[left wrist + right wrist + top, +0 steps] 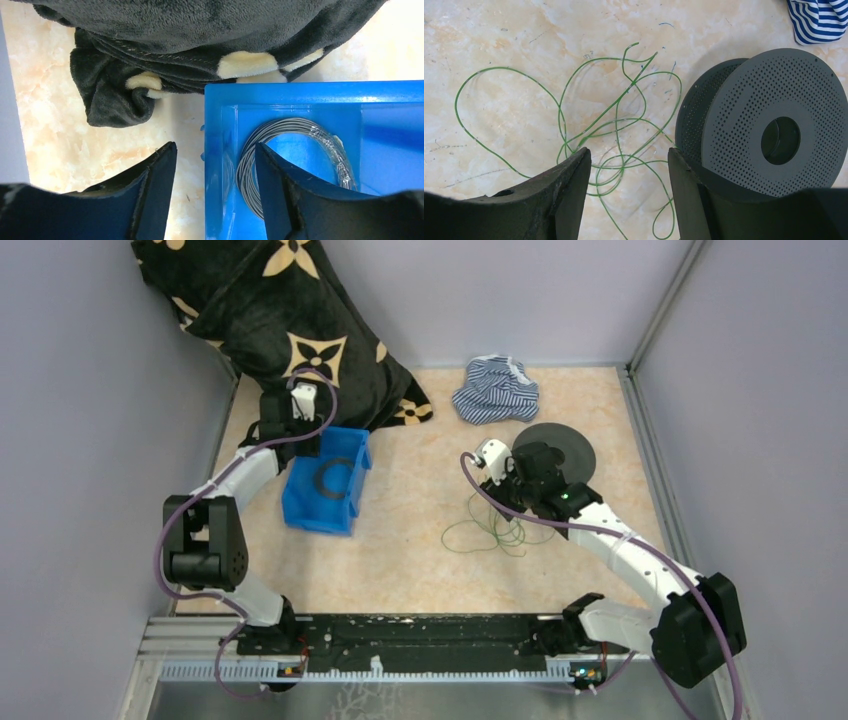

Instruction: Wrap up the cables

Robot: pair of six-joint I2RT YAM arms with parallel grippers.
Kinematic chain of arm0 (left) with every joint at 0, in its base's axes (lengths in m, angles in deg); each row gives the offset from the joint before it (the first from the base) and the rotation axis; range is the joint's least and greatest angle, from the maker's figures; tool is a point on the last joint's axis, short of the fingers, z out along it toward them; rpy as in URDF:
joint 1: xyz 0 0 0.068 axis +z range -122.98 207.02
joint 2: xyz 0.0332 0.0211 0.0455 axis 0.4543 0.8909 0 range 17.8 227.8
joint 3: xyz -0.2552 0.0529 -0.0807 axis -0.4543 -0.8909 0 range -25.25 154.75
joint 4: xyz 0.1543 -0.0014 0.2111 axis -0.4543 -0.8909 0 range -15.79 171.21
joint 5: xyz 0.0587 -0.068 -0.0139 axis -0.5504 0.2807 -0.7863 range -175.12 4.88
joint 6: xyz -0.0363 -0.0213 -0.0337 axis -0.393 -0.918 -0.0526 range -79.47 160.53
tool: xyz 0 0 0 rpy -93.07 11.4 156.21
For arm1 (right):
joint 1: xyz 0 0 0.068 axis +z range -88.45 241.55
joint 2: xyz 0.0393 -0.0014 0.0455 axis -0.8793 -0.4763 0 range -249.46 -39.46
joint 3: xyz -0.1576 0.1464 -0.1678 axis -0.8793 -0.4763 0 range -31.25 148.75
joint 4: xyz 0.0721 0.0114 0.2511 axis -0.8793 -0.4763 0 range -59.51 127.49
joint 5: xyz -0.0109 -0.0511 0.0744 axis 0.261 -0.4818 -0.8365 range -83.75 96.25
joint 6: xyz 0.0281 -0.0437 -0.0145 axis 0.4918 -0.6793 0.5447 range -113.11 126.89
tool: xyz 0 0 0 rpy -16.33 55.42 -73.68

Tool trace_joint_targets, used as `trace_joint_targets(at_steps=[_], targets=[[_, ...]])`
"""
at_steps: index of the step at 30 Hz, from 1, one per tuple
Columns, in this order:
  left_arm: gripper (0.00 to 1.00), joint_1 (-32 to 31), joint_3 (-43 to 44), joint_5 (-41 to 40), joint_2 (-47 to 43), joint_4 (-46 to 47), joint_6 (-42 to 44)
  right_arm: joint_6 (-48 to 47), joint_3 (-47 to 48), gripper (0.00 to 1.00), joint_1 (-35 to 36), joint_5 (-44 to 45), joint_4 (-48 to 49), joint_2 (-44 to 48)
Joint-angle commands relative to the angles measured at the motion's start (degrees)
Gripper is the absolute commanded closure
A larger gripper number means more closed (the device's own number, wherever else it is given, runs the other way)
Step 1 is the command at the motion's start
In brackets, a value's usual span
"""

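Observation:
The loose cables are thin green wire lying in tangled loops on the table. My right gripper hangs open just above those loops with nothing between its fingers; in the top view it is beside the spool. A second cable, a grey coil partly wrapped in clear film, lies inside the blue bin, where it shows as a dark ring. My left gripper stands open over the bin's left wall, one finger outside and one over the coil, holding nothing.
A black perforated spool lies right beside the green loops. A striped cloth sits at the back. A black flowered blanket drapes over the back left, touching the blue bin. Grey walls enclose the table.

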Motion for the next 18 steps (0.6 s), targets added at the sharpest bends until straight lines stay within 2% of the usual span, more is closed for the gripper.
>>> trace_joint_targets(at_steps=[1,5,9,15,18], targets=[[0.33,0.27,0.93,0.51,-2.67,0.96,-0.57,1.01,0.55,0.41,-0.36,-0.36,1.93,1.16],[0.27,0.31,1.34,0.23,-5.36,1.04,-0.80,1.01,1.38,0.40,-0.40,0.09,1.14,2.43],[0.20,0.28,1.56,-0.21,-8.22,1.22,0.30,0.79,2.71,0.28,-0.40,0.62,0.00,5.03],[0.01,0.28,0.92,0.63,-12.54,2.09,0.91,4.31,6.95,0.19,-0.38,-3.91,-3.36,5.53],[0.00,0.24,0.77,3.10,-14.24,2.35,1.25,7.78,7.68,0.19,-0.37,-6.70,-3.09,4.45]])
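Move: The green cable's tangle lies almost straight under the right hand, some 10 cm down; the black spool stands about 12 cm ahead of that hand and 10 cm to its right, the striped cloth roughly 29 cm straight ahead. From the left hand, astride the blue bin's left wall, the cable is about 39 cm right and 16 cm back; the bin's middle is some 7 cm back and 4 cm right. Left hand rises about 9 cm clear of the bin wall; right lifts 4 cm above the cable, both opening wider. ##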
